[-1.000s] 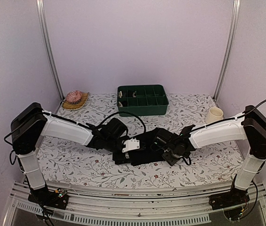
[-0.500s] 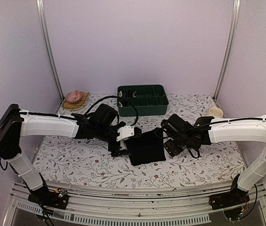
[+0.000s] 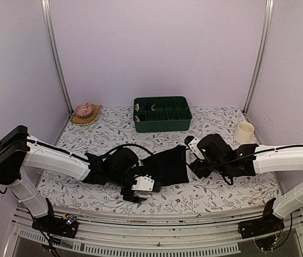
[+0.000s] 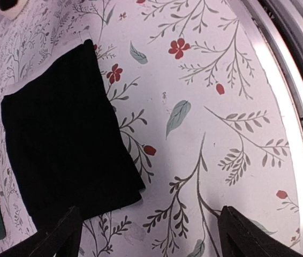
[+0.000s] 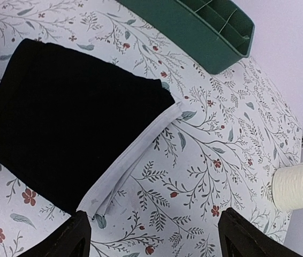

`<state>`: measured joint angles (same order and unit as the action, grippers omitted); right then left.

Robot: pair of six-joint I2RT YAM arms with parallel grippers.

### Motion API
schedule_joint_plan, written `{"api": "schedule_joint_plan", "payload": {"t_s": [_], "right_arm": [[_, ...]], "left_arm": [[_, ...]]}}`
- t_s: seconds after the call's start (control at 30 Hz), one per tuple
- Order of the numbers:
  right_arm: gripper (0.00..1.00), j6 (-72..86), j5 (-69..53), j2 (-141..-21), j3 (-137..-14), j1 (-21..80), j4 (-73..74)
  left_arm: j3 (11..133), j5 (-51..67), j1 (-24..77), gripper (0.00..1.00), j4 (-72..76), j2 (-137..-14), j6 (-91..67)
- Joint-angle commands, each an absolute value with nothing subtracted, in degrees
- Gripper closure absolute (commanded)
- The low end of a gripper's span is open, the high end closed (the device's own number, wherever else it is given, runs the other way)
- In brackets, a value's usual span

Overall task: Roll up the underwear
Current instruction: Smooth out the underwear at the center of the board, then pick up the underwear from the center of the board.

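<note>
The underwear (image 3: 166, 166) lies flat on the flowered table as a folded black rectangle. A pale waistband edge (image 5: 135, 152) runs along its right side in the right wrist view. My left gripper (image 3: 139, 188) is open at the cloth's near left corner and holds nothing; in its own view the black underwear (image 4: 60, 139) lies ahead and to the left of the left gripper (image 4: 151, 241). My right gripper (image 3: 195, 156) is open just right of the cloth, and the right gripper (image 5: 151, 235) has bare tablecloth between its fingers.
A green divided tray (image 3: 162, 113) stands at the back centre, also visible as the tray (image 5: 205, 32). A cream cup (image 3: 244, 131) stands at the back right. A pink object on a woven mat (image 3: 84, 111) sits at the back left. The table's front rail (image 4: 296, 107) runs close to my left gripper.
Both grippers have let go of the underwear and opened wider. The left arm has pulled back toward the near edge; the right has risen higher above the table. The cloth now lies flat.
</note>
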<state>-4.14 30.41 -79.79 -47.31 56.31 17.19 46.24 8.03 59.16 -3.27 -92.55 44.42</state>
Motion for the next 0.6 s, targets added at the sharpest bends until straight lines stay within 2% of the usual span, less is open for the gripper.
{"api": "schedule_joint_plan", "payload": {"t_s": [0.0,0.4,0.57], "right_arm": [[0.16,-4.17,33.35,-73.46,-44.23,56.64,10.54],[0.18,-3.39,32.19,-65.38,-40.14,56.65,6.93],[0.18,-3.25,32.31,-65.95,-40.28,56.64,7.05]], "left_arm": [[47.35,0.25,61.55,0.12,0.49,-96.43,44.22],[49.62,-10.55,65.75,0.28,2.28,-104.21,44.93],[50.96,-12.95,65.82,0.46,1.10,-107.44,44.61]]}}
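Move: The underwear lies flat some 4 cm below the left hand, its middle about 12 cm ahead and 13 cm to the right. Its near left corner is the closest part, roughly 3 cm ahead and 4 cm right. The green box stands beyond it, about 42 cm ahead and 12 cm right of the left hand. From the right hand the underwear's middle is about 15 cm left, 7 cm ahead and 10 cm down. The left fingers come down astride the underwear's near left corner and partly close over it; whether they grip it can't be seen. The left hand first sinks about 3 cm, then slides right and forward low over the board, its fingers tilting up by some 10 degrees. The right hand lifts about 6 cm away from the underwear, fingers staying open. ##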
